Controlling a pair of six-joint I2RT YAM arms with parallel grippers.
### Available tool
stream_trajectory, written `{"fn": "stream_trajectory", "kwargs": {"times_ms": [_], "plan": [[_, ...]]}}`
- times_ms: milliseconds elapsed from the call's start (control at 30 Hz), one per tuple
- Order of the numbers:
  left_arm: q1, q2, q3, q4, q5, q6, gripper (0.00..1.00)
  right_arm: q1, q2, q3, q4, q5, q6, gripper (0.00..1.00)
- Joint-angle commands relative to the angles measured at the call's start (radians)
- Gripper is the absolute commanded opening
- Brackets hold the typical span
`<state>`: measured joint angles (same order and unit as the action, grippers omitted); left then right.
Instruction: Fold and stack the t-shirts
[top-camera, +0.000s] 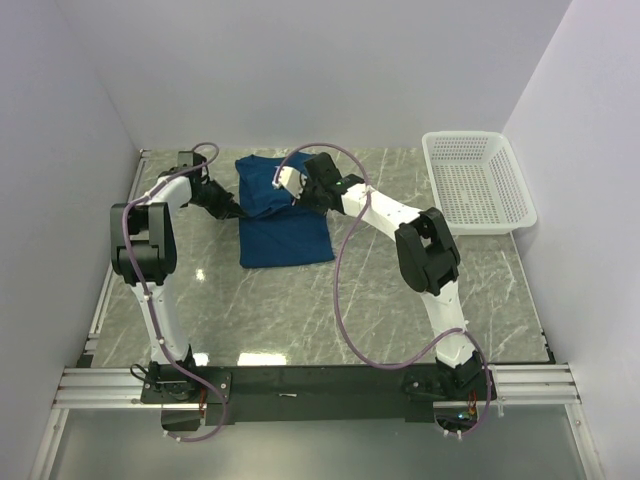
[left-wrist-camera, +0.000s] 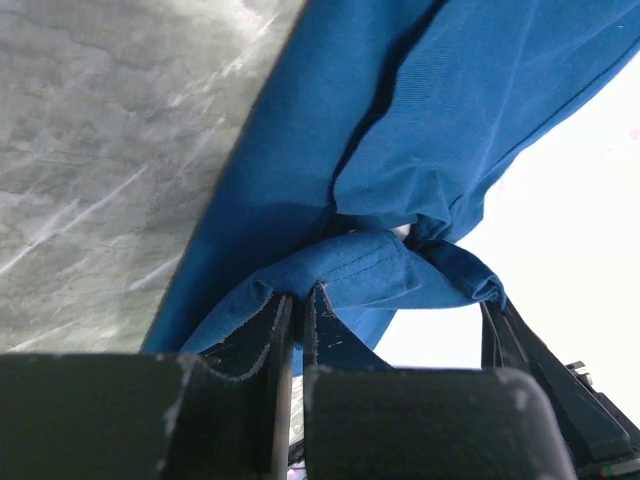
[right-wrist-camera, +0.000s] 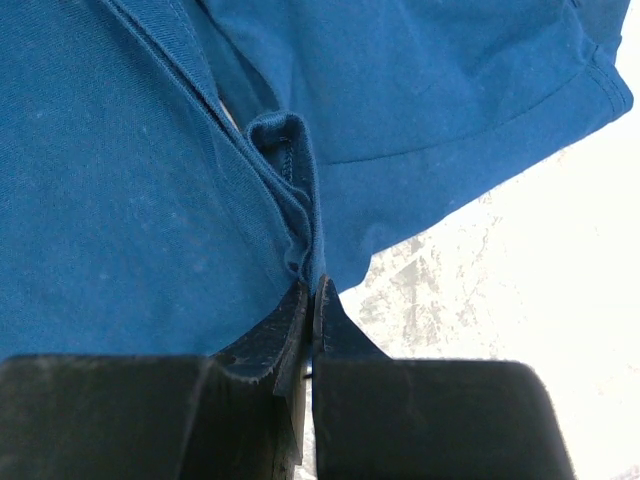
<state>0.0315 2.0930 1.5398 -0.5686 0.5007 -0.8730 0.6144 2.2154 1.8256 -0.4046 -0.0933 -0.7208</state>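
Observation:
A dark blue t-shirt (top-camera: 283, 225) lies partly folded on the marble table, toward the back centre. My left gripper (top-camera: 232, 208) is at its left edge, shut on a pinch of blue cloth (left-wrist-camera: 340, 270) that is lifted off the table. My right gripper (top-camera: 300, 190) is over the shirt's upper right part, shut on a bunched hem fold (right-wrist-camera: 300, 210). In both wrist views the jaws stand almost together with fabric caught at their tips. The chest print is hidden.
A white mesh basket (top-camera: 478, 182) stands at the back right of the table. White walls close in the left, back and right sides. The arms' bases sit on a rail (top-camera: 310, 385) at the near edge.

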Motion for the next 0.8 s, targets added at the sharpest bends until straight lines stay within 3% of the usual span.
{"fn": "stream_trajectory", "kwargs": {"times_ms": [0,33,67,133,167,267,333,367,467,500,600,667,767], "plan": [[0.005,0.004,0.054,0.004,0.019,0.019,0.01,-0.008,0.006,0.06,0.033,0.023,0.021,0.0],[0.007,0.007,0.055,0.009,0.024,0.022,0.01,-0.008,0.007,0.063,0.036,0.033,0.024,0.0],[0.007,0.007,0.056,0.015,0.054,0.022,0.03,-0.008,0.009,0.064,0.041,0.041,0.03,0.06],[0.018,-0.001,0.036,0.084,0.106,0.012,0.18,-0.007,0.007,0.049,0.097,0.079,0.073,0.36],[0.024,-0.01,0.02,0.116,0.142,0.003,0.22,-0.008,0.004,0.04,0.134,0.154,0.102,0.62],[0.051,-0.102,-0.035,0.226,0.142,-0.021,0.48,-0.01,-0.026,0.011,0.226,0.22,0.179,0.82],[0.067,-0.192,-0.067,0.259,0.09,0.006,0.69,-0.021,-0.065,0.0,0.228,0.19,0.213,0.85],[0.07,-0.249,-0.079,0.263,0.078,0.017,0.69,-0.025,-0.075,0.0,0.218,0.169,0.221,0.85],[0.073,-0.354,-0.144,0.251,0.036,0.084,0.7,-0.056,-0.137,-0.012,0.062,-0.088,0.143,0.86],[0.074,-0.376,-0.202,0.248,0.054,0.094,0.7,-0.073,-0.178,-0.035,-0.082,-0.34,-0.014,0.85],[0.07,-0.461,-0.361,0.237,0.096,0.097,0.68,-0.076,-0.267,-0.174,-0.317,-0.563,-0.394,0.83],[0.055,-0.529,-0.461,0.253,0.133,0.082,0.67,-0.056,-0.315,-0.282,-0.31,-0.533,-0.486,0.82],[0.005,-0.592,-0.646,0.239,0.101,0.068,0.68,-0.021,-0.384,-0.451,-0.133,-0.418,-0.464,0.82]]}}
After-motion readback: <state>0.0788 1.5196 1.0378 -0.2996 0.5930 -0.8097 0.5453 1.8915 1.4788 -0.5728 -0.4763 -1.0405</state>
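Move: Both hands still pinch the raised strip of the t-shirt, over the middle of the shirt and some 5 cm above it. The shirt's middle lies about 11 cm to the left hand's right and about 9 cm to the right hand's left, level with each. From the right hand, the collar end is about 14 cm ahead and 11 cm left, the near folded edge 13 cm back and 8 cm left, and the white basket roughly 39 cm right and 8 cm ahead. Both hands open wide and let go of the pinched strip as they ease forward and up over the t-shirt, the left by barely 1.5 cm and the right by about 3 cm. Then they draw back towards the base: the left first lifts clear to some 12 cm up with its fingers tipping upward, then swings back and starts to sink, while the right sweeps back low and a little to its right, turning counter-clockwise, towards the shirt's near right corner. ##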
